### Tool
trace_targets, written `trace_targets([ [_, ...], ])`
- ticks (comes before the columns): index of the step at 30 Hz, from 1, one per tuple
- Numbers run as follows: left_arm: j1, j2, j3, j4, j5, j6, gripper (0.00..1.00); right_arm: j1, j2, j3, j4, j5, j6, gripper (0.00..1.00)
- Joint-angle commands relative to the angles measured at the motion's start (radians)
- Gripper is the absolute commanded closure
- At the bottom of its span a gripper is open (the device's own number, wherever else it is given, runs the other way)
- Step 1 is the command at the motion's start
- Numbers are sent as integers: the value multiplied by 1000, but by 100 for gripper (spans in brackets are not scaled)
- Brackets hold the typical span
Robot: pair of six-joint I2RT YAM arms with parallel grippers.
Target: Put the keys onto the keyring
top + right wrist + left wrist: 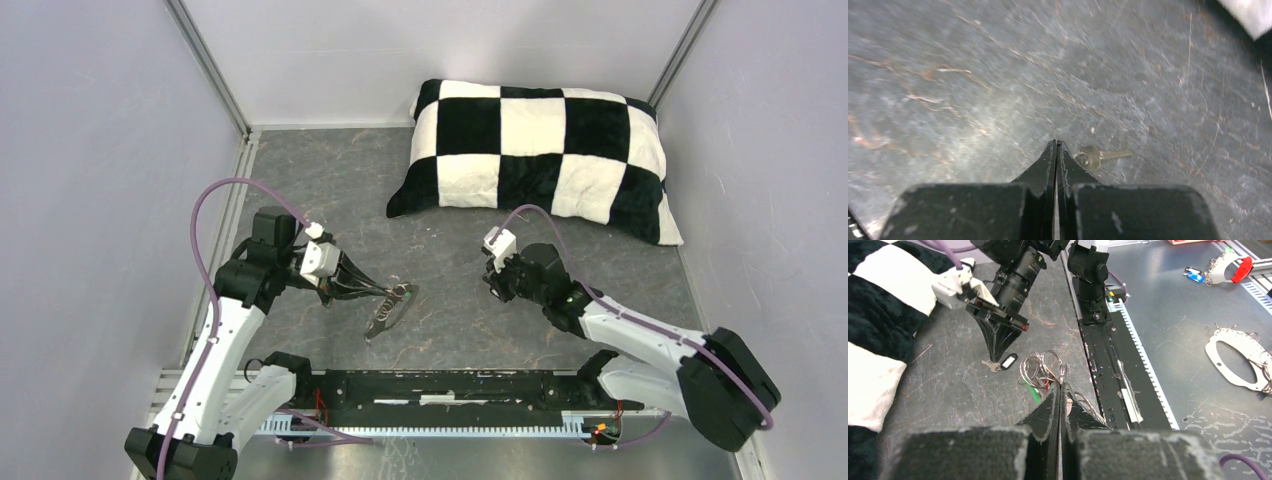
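My left gripper [386,294] is shut on the keyring [391,309], a bunch of wire loops [1040,367] just beyond its tips [1060,385]. A green tag [1032,392] and a red tag [1048,386] hang among the loops. My right gripper [496,287] points down at the table and is shut, with nothing showing between its fingertips [1056,144]. A small brass key [1096,156] lies flat right beside its right finger. In the left wrist view that key [991,366] and its black oblong tag [1008,361] lie at the right gripper's tips [996,358].
A black-and-white checked pillow [535,155] lies at the back right. A black rail [450,385] runs along the near edge between the arm bases. Beyond the rail, white oval fobs [1238,360] and a red-and-white one [1230,269] lie on a metal surface.
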Motion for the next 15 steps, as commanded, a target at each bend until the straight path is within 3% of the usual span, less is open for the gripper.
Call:
trace_targets([
  [1, 7, -18, 14, 8, 22, -11, 98, -3, -124, 27, -8, -147, -4, 99],
  [4, 7, -21, 14, 8, 24, -17, 98, -4, -182, 8, -56, -55, -1, 97],
  [7, 7, -28, 14, 8, 24, -16, 98, -3, -141, 9, -108, 81, 6, 62],
  [10, 7, -29, 16, 8, 24, -22, 98, -4, -55, 20, -118, 113, 18, 46],
  [15, 7, -41, 14, 8, 18, -33, 98, -3, 56, 15, -74, 119, 36, 40],
])
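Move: The black key fob lies on the table almost straight below my empty right fingers, about 5 cm down and 2 cm to their right. The key joined to it is some 3 cm ahead of my right hand, 1 cm to its right and just as low. The keyring, in my left fingers, is roughly 12 cm back, 16 cm left and 17 cm higher. From my left hand the fob lies about 12 cm ahead, 18 cm right and 25 cm below. My right hand first finishes lifting away with nothing in it, up about 4 cm. Then I turn back down some 6 cm and about 3 cm to the right, tipping the fingers down by roughly 15 degrees and opening them from shut to over half wide, so that they come down astride the fob, still clear of the table. My left hand keeps its pinch on the keyring. ##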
